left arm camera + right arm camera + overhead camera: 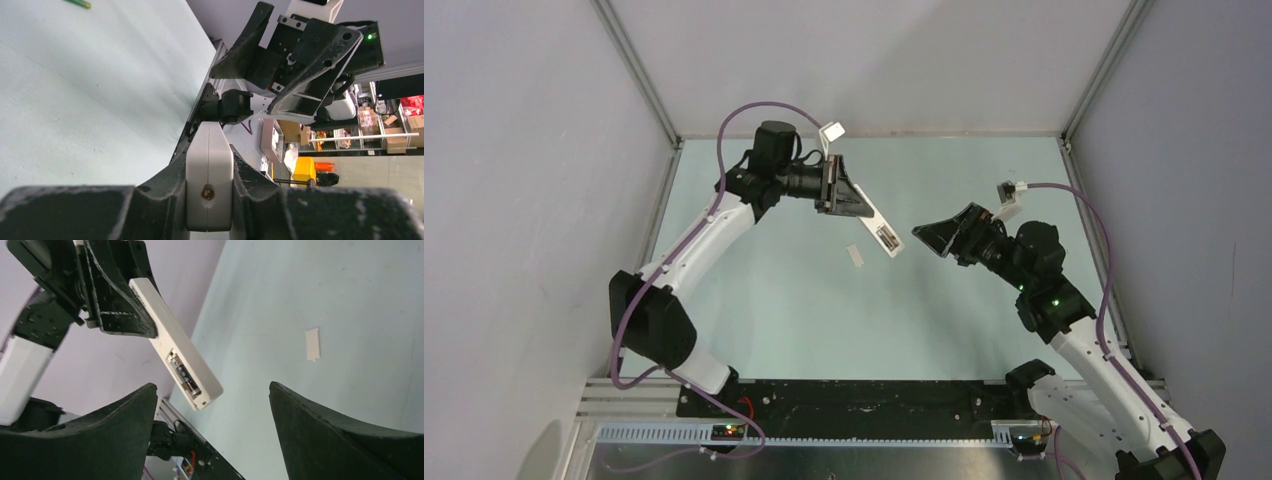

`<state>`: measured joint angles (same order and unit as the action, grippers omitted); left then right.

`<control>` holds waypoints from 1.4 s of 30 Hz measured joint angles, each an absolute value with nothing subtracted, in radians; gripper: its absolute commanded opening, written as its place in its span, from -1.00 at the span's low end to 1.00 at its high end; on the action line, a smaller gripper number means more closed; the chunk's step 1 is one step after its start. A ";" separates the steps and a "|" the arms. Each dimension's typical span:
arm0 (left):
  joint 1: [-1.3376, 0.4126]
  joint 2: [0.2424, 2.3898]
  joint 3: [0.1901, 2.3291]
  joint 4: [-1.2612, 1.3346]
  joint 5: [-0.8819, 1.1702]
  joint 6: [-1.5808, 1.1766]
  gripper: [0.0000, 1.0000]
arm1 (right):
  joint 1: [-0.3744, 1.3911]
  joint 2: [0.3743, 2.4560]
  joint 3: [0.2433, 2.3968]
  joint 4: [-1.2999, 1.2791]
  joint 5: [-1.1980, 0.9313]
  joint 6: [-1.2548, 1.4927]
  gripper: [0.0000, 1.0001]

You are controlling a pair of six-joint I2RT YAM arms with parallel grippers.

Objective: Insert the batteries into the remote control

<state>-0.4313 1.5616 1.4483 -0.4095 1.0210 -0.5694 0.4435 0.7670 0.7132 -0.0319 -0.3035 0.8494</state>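
Observation:
My left gripper (849, 203) is shut on the remote control (879, 228), a slim white bar held in the air and slanting down to the right. In the left wrist view the remote control (209, 170) shows end-on, clamped between both fingers. Its open recess faces my right wrist camera, with one dark battery (184, 375) lying inside it. My right gripper (932, 240) hangs just right of the remote's free end, open and holding nothing; its fingers (125, 425) stand wide apart. A greenish battery (77, 3) lies on the table, partly cut off by the frame edge.
A small flat white cover piece (855, 256) lies on the pale green table (804, 320) below the remote, and shows as the cover piece (312, 344) in the right wrist view. Grey walls with metal posts (639, 70) enclose the table on three sides.

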 measured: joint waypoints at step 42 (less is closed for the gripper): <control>-0.467 1.131 1.351 -0.370 0.654 -0.391 -1.00 | 0.682 0.915 0.934 -0.072 0.068 1.103 0.84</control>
<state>-0.4667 1.1305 1.3506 -0.3698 0.6540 -0.3912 0.6815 0.9154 0.9340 -0.0715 0.0685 1.1030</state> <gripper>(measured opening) 0.282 0.915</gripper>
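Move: The green battery still on the table lies about 14 cm ahead of the empty right hand, 15 cm to its right and 33 cm below. The remote, still in the left hand, has its middle some 8 cm left of the right hand, 4 cm ahead, about level. The cover lies 10 cm ahead, 15 cm left, 34 cm below. From the left hand the battery is 10 cm ahead, 26 cm right, 34 cm down. Left hand draws the remote back, then up 9 cm and left, tilting; the open right rises 6 cm. ##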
